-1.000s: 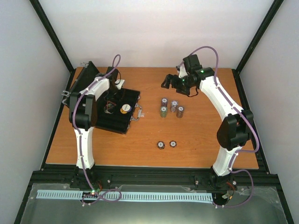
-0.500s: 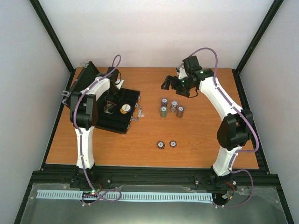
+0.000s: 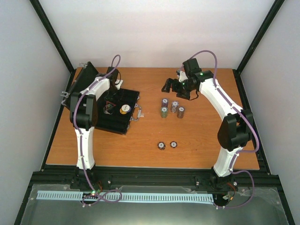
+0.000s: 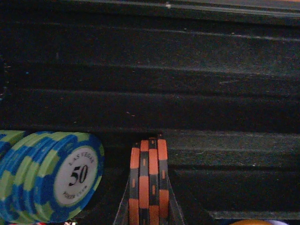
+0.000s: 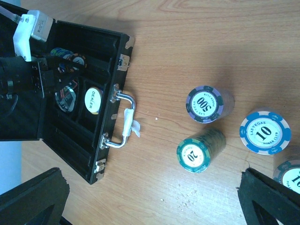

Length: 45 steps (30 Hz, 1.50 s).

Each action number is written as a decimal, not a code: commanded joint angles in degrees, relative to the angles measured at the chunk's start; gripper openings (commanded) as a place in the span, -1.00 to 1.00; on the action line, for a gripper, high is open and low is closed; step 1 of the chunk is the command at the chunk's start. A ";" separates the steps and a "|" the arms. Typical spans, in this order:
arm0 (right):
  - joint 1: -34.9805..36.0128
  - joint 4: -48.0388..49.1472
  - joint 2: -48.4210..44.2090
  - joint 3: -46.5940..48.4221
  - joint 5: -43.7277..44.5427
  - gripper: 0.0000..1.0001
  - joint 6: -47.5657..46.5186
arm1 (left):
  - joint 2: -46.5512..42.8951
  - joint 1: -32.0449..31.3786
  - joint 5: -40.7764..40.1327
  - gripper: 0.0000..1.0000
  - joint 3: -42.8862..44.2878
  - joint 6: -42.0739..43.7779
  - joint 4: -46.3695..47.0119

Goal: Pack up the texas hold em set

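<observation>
The black case (image 3: 123, 123) lies open at the left, its lid raised toward the wall. Inside it, my left gripper (image 4: 149, 208) is shut on a small stack of orange-and-black chips (image 4: 149, 173), held on edge over the case's grooved tray (image 4: 187, 108). Blue-and-green 50 chips (image 4: 56, 178) lie in a slot beside them. A dealer disc (image 5: 93, 100) rests in the case. My right gripper (image 5: 152, 187) hangs open above the table behind four chip stacks: 500 (image 5: 205, 103), 20 (image 5: 197, 154), 10 (image 5: 265, 131) and one at the frame edge (image 5: 291, 176).
Two round discs (image 3: 161, 146) (image 3: 173, 144) lie on the wooden table (image 3: 206, 140) nearer the front. The case's silver handle (image 5: 123, 119) with a strip of tape faces the chip stacks. White walls and a black frame enclose the table.
My right gripper has drifted slightly downward. The left gripper and its chips have stayed put.
</observation>
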 commanded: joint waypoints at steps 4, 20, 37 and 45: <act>-0.58 0.48 -1.89 -0.74 -0.57 1.00 -0.09 | 0.16 1.69 -2.24 -0.98 2.01 -1.27 -2.91; -0.57 1.10 -3.05 -3.06 -0.59 1.00 0.10 | 0.03 2.45 -1.94 -0.39 1.88 -1.91 -3.16; -0.57 1.98 -3.41 -4.60 -1.36 1.00 0.13 | -2.16 2.45 -3.01 -0.02 1.97 -2.52 -4.37; -0.58 2.24 -4.00 -5.24 -1.35 1.00 0.19 | -3.48 2.45 -2.69 0.15 1.88 -2.52 -4.76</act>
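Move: The left hand, fingers pointing down into the case, already holds the short stack of orange-black 100 chips. The blue-green 50 chips it is taken to lie in the same tray groove, level with it, the middle of the row about 5 cm to its left. The dealer button is about 6 cm back and 7 cm right, the clear disc roughly 6 cm back and 2 cm left. From the right hand, the 50 chips lie about 44 cm left, 8 cm farther out and 17 cm lower. Still pinching the orange-black chips in the tray groove, the left hand pushes them about 1.5 cm left, up against the end of the blue-green 50s. There it all but stops and opens its fingers to roughly half, letting the chips go, the right-hand finger clear of them. Meanwhile the right hand, wide open and empty, eases down and back about 2 cm. ##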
